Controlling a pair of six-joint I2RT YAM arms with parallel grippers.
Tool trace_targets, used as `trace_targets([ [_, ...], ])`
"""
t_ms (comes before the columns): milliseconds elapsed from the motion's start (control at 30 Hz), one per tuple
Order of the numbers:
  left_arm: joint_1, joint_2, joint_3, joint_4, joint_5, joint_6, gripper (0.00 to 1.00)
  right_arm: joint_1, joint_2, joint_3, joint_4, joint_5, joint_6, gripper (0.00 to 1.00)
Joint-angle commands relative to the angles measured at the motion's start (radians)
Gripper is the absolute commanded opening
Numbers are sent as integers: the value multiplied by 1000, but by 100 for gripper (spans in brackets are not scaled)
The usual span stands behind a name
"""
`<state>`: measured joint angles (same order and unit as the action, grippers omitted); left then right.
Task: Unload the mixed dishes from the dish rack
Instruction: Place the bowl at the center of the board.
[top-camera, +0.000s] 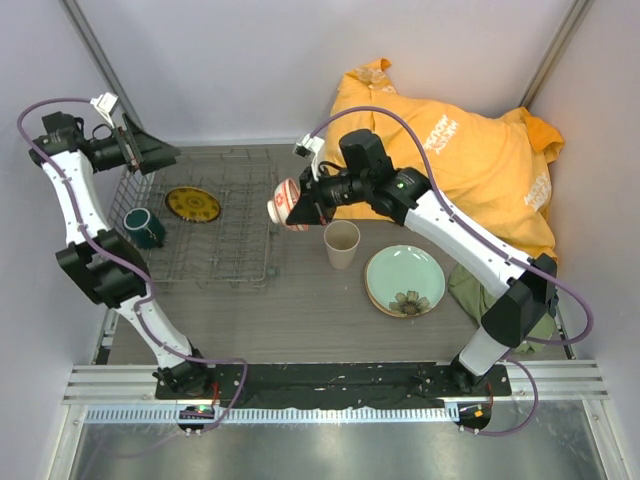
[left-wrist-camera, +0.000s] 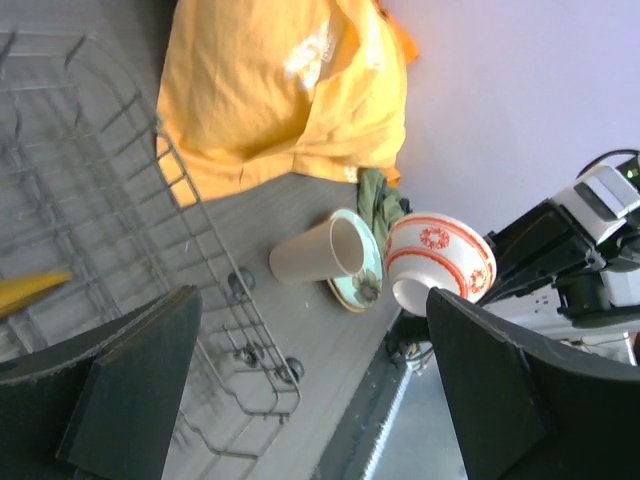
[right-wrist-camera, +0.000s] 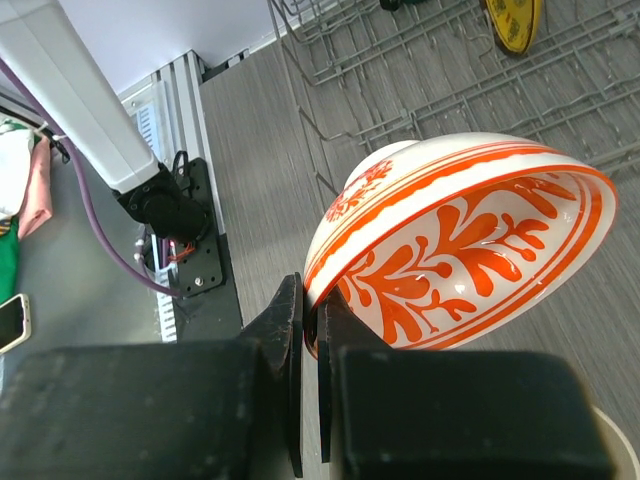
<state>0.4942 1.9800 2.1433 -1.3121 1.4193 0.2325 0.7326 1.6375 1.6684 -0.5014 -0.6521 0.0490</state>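
Observation:
My right gripper (top-camera: 305, 207) is shut on the rim of the small white-and-red bowl (top-camera: 285, 203), holding it tilted in the air at the right edge of the dish rack (top-camera: 245, 268); the pinch shows in the right wrist view (right-wrist-camera: 318, 305) with the bowl (right-wrist-camera: 460, 250). In the rack lie the yellow-and-dark patterned plate (top-camera: 193, 204) and the dark green mug (top-camera: 144, 226). The beige cup (top-camera: 341, 243) and the pale green flower plate (top-camera: 405, 280) stand on the table right of the rack. My left gripper (top-camera: 150, 152) is open and empty over the rack's back left corner.
A yellow cloth (top-camera: 470, 150) is heaped at the back right, with a green cloth (top-camera: 465, 290) beside the right arm. Pale walls close in the back and both sides. The left wrist view shows the rack's wire edge (left-wrist-camera: 215, 250), the cup (left-wrist-camera: 315, 252) and the bowl (left-wrist-camera: 440, 260).

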Motion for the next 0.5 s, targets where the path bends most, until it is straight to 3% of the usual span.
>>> trace_targets([
  [0, 6, -176, -180, 536, -150, -574, 100, 2, -79, -21, 69, -14, -35, 1],
  [67, 3, -225, -253, 690, -210, -694, 100, 2, -87, -38, 64, -7, -41, 1],
  [467, -46, -259, -204, 692, -476, -677, 100, 4, -168, -183, -25, 39, -123, 1],
])
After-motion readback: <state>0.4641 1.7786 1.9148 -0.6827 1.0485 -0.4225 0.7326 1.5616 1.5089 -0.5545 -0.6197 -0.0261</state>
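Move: The right hand holds the bowl by its rim, high over the board. The bare middle of the board lies about 5 cm back, 5 cm to the right and 27 cm below. The cup stands around 7 cm ahead and 8 cm right; the stacked plates are level with the hand and 22 cm right, the rack's middle some 14 cm ahead and 24 cm left. From the left hand that bare middle is roughly 19 cm back and 34 cm right. Downward, with some drift to the right and back, the right hand carries the still-pinched bowl about 5 cm lower towards the bare middle of the board, its fingers tipping slightly further down. The empty left hand draws away, some 4 cm forward and slightly left and up, turning about 20 degrees counter-clockwise with fingers open. ##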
